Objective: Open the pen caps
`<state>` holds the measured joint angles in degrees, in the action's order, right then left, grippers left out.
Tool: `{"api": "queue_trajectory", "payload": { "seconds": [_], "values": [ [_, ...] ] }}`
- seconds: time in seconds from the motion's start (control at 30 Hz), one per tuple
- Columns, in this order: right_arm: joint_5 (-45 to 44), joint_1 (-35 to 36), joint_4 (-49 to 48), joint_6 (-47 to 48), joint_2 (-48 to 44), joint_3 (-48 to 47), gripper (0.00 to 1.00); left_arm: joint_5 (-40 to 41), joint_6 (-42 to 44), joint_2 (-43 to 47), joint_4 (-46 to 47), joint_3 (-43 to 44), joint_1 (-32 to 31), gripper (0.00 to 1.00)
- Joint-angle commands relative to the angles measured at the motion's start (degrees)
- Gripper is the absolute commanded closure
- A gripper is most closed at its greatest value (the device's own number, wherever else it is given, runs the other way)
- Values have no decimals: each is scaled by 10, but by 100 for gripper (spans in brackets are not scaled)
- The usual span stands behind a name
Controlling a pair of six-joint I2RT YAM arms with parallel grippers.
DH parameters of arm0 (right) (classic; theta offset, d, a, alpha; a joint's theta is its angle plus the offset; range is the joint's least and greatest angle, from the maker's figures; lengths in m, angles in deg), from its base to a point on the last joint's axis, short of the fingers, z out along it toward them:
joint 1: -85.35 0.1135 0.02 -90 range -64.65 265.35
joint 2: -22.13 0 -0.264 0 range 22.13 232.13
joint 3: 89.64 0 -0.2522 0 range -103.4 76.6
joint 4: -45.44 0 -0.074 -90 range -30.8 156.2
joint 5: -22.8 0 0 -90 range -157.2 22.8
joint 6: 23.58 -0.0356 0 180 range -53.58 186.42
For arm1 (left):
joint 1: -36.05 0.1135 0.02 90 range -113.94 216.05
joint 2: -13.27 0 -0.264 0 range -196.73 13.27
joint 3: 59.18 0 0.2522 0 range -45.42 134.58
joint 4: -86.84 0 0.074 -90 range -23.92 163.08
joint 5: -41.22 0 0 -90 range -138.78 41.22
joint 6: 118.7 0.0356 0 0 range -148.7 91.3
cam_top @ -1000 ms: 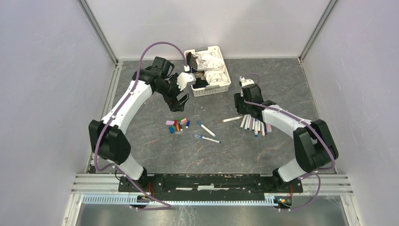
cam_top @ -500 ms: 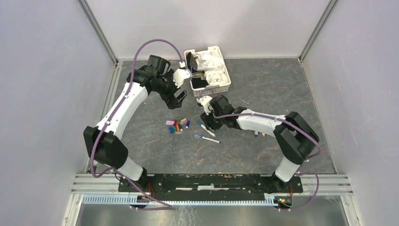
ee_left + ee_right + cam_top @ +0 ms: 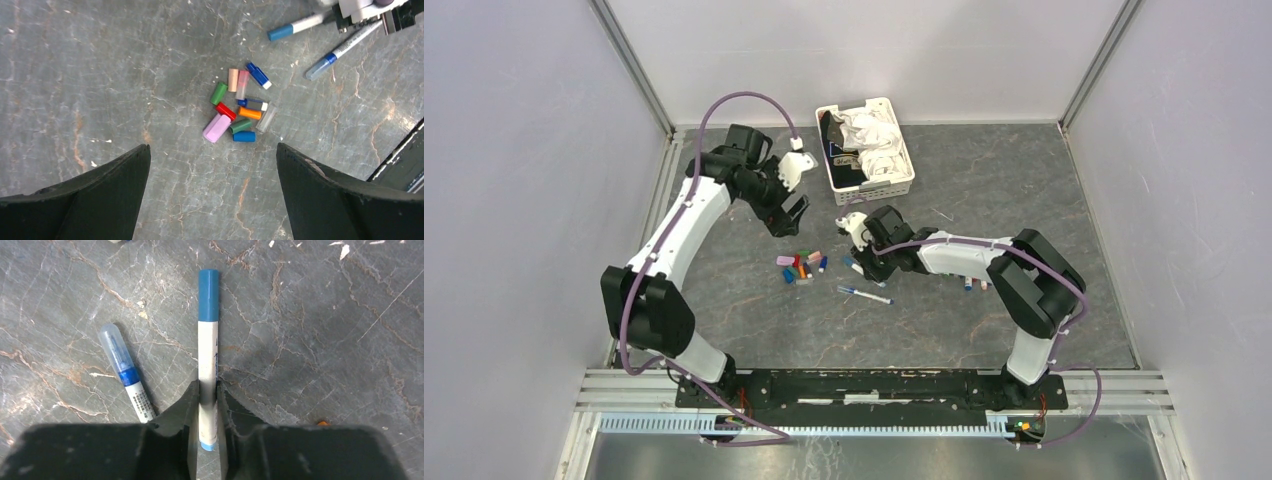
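A pile of loose pen caps [image 3: 801,267] in pink, green, red, orange and blue lies mid-table, also in the left wrist view as pen caps [image 3: 240,107]. My left gripper [image 3: 791,213] hangs open above and behind the pile, fingers [image 3: 115,190] wide apart. My right gripper [image 3: 207,390] is shut on the white barrel of a pen [image 3: 208,340] with a blue cap, lying on the table right of the pile. A second pen [image 3: 125,371] with a clear cap lies beside it. More pens [image 3: 969,283] peek out behind the right arm.
A white slotted basket [image 3: 902,185] with crumpled white material stands at the back centre, just beyond both grippers. Grey walls with metal rails enclose the table on the left, right and back.
My right arm swung left from the pens at the right to the blue-capped pen, and its jaws closed on the barrel. My left arm moved slightly to the left, still open.
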<state>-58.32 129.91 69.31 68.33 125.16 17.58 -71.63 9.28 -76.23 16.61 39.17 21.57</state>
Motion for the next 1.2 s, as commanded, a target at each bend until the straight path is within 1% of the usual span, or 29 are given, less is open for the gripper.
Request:
{"api": "queue_trajectory", "payload": {
  "seconds": [0.0, 0.1, 0.13, 0.23, 0.37, 0.47, 0.57, 0.67, 0.73, 0.8, 0.87, 0.93, 1.0, 1.07, 1.1, 1.17],
  "values": [
    [-10, 2, 3, 15, 5, -17, 87, -43, 40, 26, 4, -33, 1, 0],
    [-14, -7, 10, 21, -5, -30, 99, -84, 90, 34, -5, -62, 1, 0],
    [-4, -11, 13, 22, -11, -36, 100, -101, 110, 37, -9, -71, 1, 0],
    [56, -28, 20, 15, -33, -60, 100, -150, 176, 47, -22, -99, 0, 0],
    [227, -47, 41, -2, -45, -100, 100, -205, 259, 59, -40, -120, -5, 0],
    [321, -50, 74, -4, -32, -131, 100, -213, 297, 55, -57, -117, -20, 0],
    [380, -51, 96, -6, -17, -154, 100, -215, 327, 51, -73, -111, -38, 0],
    [413, -50, 98, -12, -8, -161, 100, -212, 343, 54, -76, -115, -56, 0],
    [432, -51, 101, -14, -2, -165, 100, -204, 351, 55, -76, -120, -69, 2],
    [449, -50, 105, -15, 4, -169, 100, -189, 361, 58, -78, -129, -84, 7],
    [455, -51, 116, -11, 11, -175, 100, -177, 368, 60, -79, -134, -93, 16],
    [461, -51, 120, -9, 14, -178, 100, -165, 371, 62, -79, -138, -103, 28],
    [469, -51, 119, -10, 16, -178, 100, -153, 374, 62, -78, -140, -111, 41],
    [476, -51, 114, -14, 14, -178, 100, -138, 374, 62, -74, -142, -118, 52],
    [479, -52, 114, -15, 14, -178, 100, -131, 374, 62, -70, -144, -120, 56],
    [487, -52, 114, -16, 13, -179, 100, -117, 374, 64, -64, -148, -125, 60]
  ]
}}
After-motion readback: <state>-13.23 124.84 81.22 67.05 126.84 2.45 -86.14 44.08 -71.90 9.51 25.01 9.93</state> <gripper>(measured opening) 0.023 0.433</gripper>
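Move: The blue-capped pen lies between my right fingertips, its middle about 1 cm ahead and 2 cm left, 1 cm lower. The clear-capped pen is some 4 cm back and 1 cm left; the pile of removed caps is about 3 cm ahead, 16 cm left. From my left hand, the blue-capped pen sits roughly 5 cm back, 18 cm right and 17 cm below, with the pile about 3 cm back and 4 cm right, 18 cm below. I close my right fingers on the pen's white barrel and lift it about 11 cm, drawing it left and back while tilting its cap end towards my other hand. My wide-open left hand comes back some 11 cm, right and down, turning about 45 degrees clockwise, then closes to under half open around the blue cap. ##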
